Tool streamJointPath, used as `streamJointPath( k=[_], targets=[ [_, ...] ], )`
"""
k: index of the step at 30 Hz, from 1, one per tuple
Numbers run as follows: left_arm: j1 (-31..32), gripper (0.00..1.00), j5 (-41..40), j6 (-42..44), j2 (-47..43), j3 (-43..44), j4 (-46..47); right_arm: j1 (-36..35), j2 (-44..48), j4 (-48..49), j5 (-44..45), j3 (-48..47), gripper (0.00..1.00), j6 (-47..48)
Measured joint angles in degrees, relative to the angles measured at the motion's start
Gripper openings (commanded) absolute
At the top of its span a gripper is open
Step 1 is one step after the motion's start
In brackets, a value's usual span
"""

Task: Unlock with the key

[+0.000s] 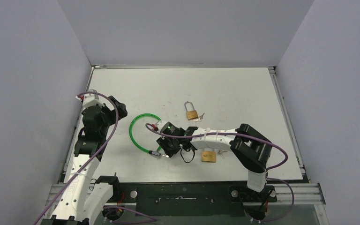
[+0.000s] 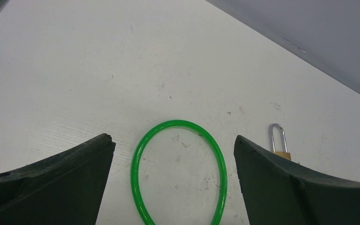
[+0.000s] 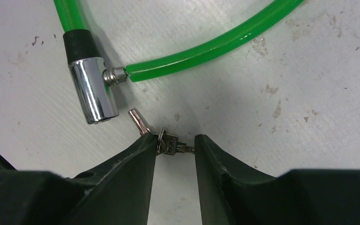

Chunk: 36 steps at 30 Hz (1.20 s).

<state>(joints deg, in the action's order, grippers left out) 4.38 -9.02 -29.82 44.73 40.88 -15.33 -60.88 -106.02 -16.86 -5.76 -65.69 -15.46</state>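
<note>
A green cable lock (image 1: 132, 129) lies looped left of the table's middle, its chrome barrel (image 3: 93, 91) at the near end with the cable's pin seated in its side. A small bunch of keys (image 3: 168, 143) lies on the table just below the barrel. My right gripper (image 3: 174, 140) points down over it, one fingertip touching the key ring and the other the blade's tip. One key (image 3: 139, 121) sticks out towards the barrel. My left gripper (image 2: 174, 140) hangs open to the left of the cable loop (image 2: 138, 159), holding nothing.
A brass padlock (image 1: 191, 112) with a tall shackle lies beyond the loop, small keys (image 1: 201, 116) beside it. A second brass padlock (image 1: 208, 156) lies near the front edge under my right arm. Grey walls enclose the table on three sides.
</note>
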Motion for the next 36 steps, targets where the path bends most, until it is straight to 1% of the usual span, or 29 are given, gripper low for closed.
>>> streamJointPath(
  k=[2,6,9,11,17,21,26,28,31,34,36],
  targets=[
    [0.0,0.97,0.0,0.0,0.0,-0.1,0.0,-0.3,-0.2,-0.6,0.0,0.0,0.33,1.0],
    [0.0,0.97,-0.1,0.0,0.0,-0.1,0.0,-0.8,-0.6,-0.8,-0.2,-0.5,0.22,2.1],
    [0.0,0.97,-0.2,0.0,0.0,-0.1,0.0,-1.1,-0.7,-0.8,-0.2,-0.6,0.1,2.6],
    [0.0,0.97,-0.3,0.0,0.0,-0.2,0.0,-1.1,-0.7,-0.5,-0.2,-0.6,0.0,2.8],
    [0.0,0.97,-0.4,0.0,0.0,-0.2,0.0,-0.6,-0.3,1.8,-0.7,0.3,0.0,1.3],
    [0.0,0.97,-0.1,-0.1,0.1,-0.2,0.0,0.6,2.7,7.0,-2.8,5.5,0.0,-2.2],
    [0.0,0.97,2.5,-1.4,0.3,-1.1,0.1,4.6,9.8,15.3,-6.8,12.4,0.0,-9.1],
    [0.0,0.97,5.4,-2.4,0.4,-2.0,0.3,6.5,13.4,19.4,-8.2,14.8,0.0,-12.3],
    [0.0,0.97,12.5,-4.7,0.4,-5.0,3.1,8.7,18.0,23.5,-8.6,16.6,0.0,-16.1],
    [0.7,0.97,20.3,-8.8,0.3,-9.9,8.8,9.7,22.2,26.1,-7.6,17.0,0.0,-19.5],
    [2.4,0.97,24.0,-11.9,0.0,-13.5,13.3,9.9,24.1,27.3,-6.6,17.0,0.0,-21.3]
  ],
)
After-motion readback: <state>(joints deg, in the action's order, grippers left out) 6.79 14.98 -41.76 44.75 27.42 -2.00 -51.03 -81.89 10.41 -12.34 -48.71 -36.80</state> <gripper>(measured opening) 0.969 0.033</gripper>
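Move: The loose keys of the green cable lock lie right at the low right hand, about 1 cm back and 1 cm below, between its partly open fingers. The lock barrel is some 6 cm to the hand's left and 1 cm back; the green loop's middle is about 9 cm ahead, 10 cm left; the large brass padlock is level with it, roughly 18 cm to the right. From the left hand the keys lie some 12 cm back, 21 cm right and 21 cm below. The right hand stays low almost in place while its fingers, about a third open, shut on the keys beside the lock barrel, then lifts them some 14 cm off the table and about 4 cm forward, the fingers swinging up by roughly 35 degrees until they point mostly to the left, with a lesser clockwise turn. Late on, the left hand, still wide open and empty, sets off to the right by about 9 cm and sinks 5 cm, drifting slightly back towards the right hand while it turns clockwise and rolls its right side up, some 20 degrees each. ##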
